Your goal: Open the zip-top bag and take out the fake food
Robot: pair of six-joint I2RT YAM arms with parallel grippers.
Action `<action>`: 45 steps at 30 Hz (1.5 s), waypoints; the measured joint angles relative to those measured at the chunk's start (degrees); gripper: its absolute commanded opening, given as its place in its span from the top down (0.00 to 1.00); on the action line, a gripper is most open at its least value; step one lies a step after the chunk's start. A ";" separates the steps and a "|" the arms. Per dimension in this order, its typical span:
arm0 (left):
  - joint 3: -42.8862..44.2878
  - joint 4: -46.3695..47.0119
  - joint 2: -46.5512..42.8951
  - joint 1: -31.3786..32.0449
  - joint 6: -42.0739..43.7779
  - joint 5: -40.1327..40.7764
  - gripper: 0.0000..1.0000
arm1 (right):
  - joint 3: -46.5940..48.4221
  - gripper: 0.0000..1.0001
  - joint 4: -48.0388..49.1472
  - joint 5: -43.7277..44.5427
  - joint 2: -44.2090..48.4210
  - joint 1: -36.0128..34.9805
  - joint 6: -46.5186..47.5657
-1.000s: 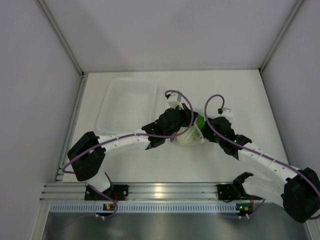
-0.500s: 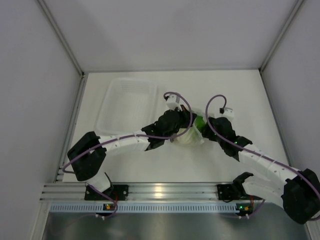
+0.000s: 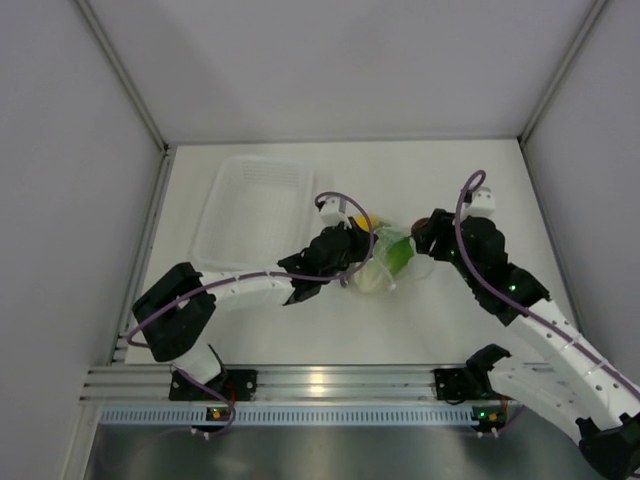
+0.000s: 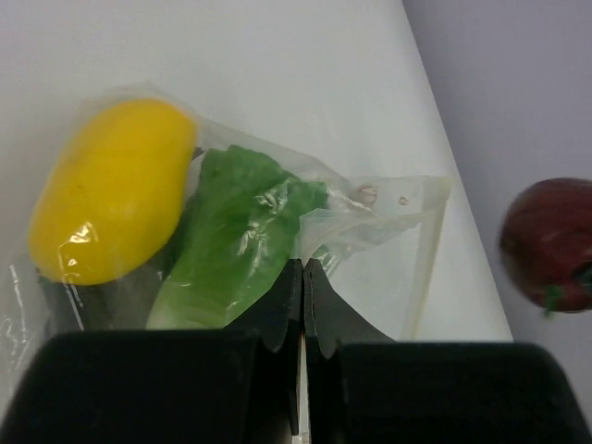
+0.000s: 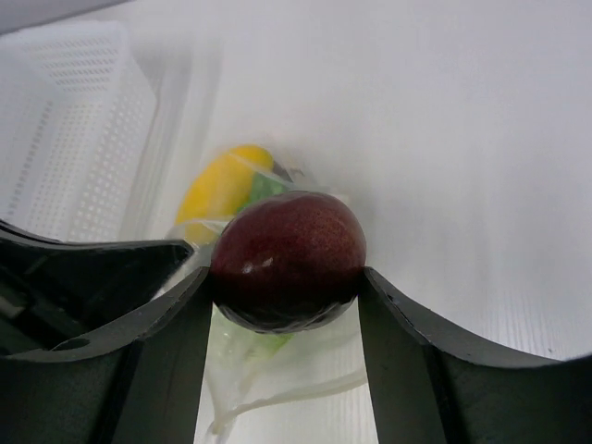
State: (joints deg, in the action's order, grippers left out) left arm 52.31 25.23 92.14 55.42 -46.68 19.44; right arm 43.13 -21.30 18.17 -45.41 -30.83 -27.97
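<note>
The clear zip-top bag (image 4: 379,208) lies mid-table with its mouth open towards the right. Inside it are a yellow piece (image 4: 111,190) and a green lettuce leaf (image 4: 236,240). My left gripper (image 4: 302,268) is shut, pinching the bag's film beside the lettuce. A dark red round fruit (image 5: 289,259) sits clamped between the fingers (image 5: 407,342) of my right gripper (image 5: 287,277), outside the bag and just right of its mouth. From above, the left gripper (image 3: 352,262) is at the bag's left side and the right gripper (image 3: 418,235) at its right.
A rigid clear rectangular tray (image 3: 225,215) stands at the back left, close behind the left arm. White walls enclose the table on three sides. The arms' mounting rail (image 3: 320,385) runs along the near edge.
The right gripper has risen at the bag's mouth, carrying the dark red fruit. The yellow piece and more lettuce now show. The left gripper has shifted slightly left.
</note>
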 measured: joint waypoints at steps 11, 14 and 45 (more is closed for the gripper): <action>-10.47 1.42 -6.32 -0.81 -5.57 1.20 1.00 | 19.02 0.71 1.97 -9.90 -15.06 0.00 6.62; -12.87 2.82 -7.34 -0.96 -7.67 0.96 1.00 | 24.46 0.73 5.01 -14.95 -23.56 -0.13 7.87; -26.73 5.60 -24.06 -1.03 -14.91 2.05 1.00 | 65.09 0.14 7.98 -28.61 -74.62 -9.86 20.92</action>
State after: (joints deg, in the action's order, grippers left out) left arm 25.58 30.83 68.07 54.39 -61.58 21.50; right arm 108.22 -13.32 -10.44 -120.03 -40.69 -7.05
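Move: Over to the left and farther out lies the basket: its middle is about 36 cm left, 18 cm ahead and 16 cm below the right hand, which already holds the dark red fruit. In the bag below that hand, the lettuce is some 4 cm left and 1 cm ahead, the yellow fruit 10 cm left and 10 cm ahead. From the left hand, pinching the bag's edge, the basket is roughly 30 cm left, 15 cm ahead. Carrying the dark red fruit over to the basket, the right hand lifts about 8 cm, sweeps some 32 cm left and 18 cm forward while turning about 45 degrees counter-clockwise, sinks into place, opens to let go and starts back up. The left hand keeps its pinch on the bag's edge, drawing it left and somewhat back with a slight roll and a dip. ##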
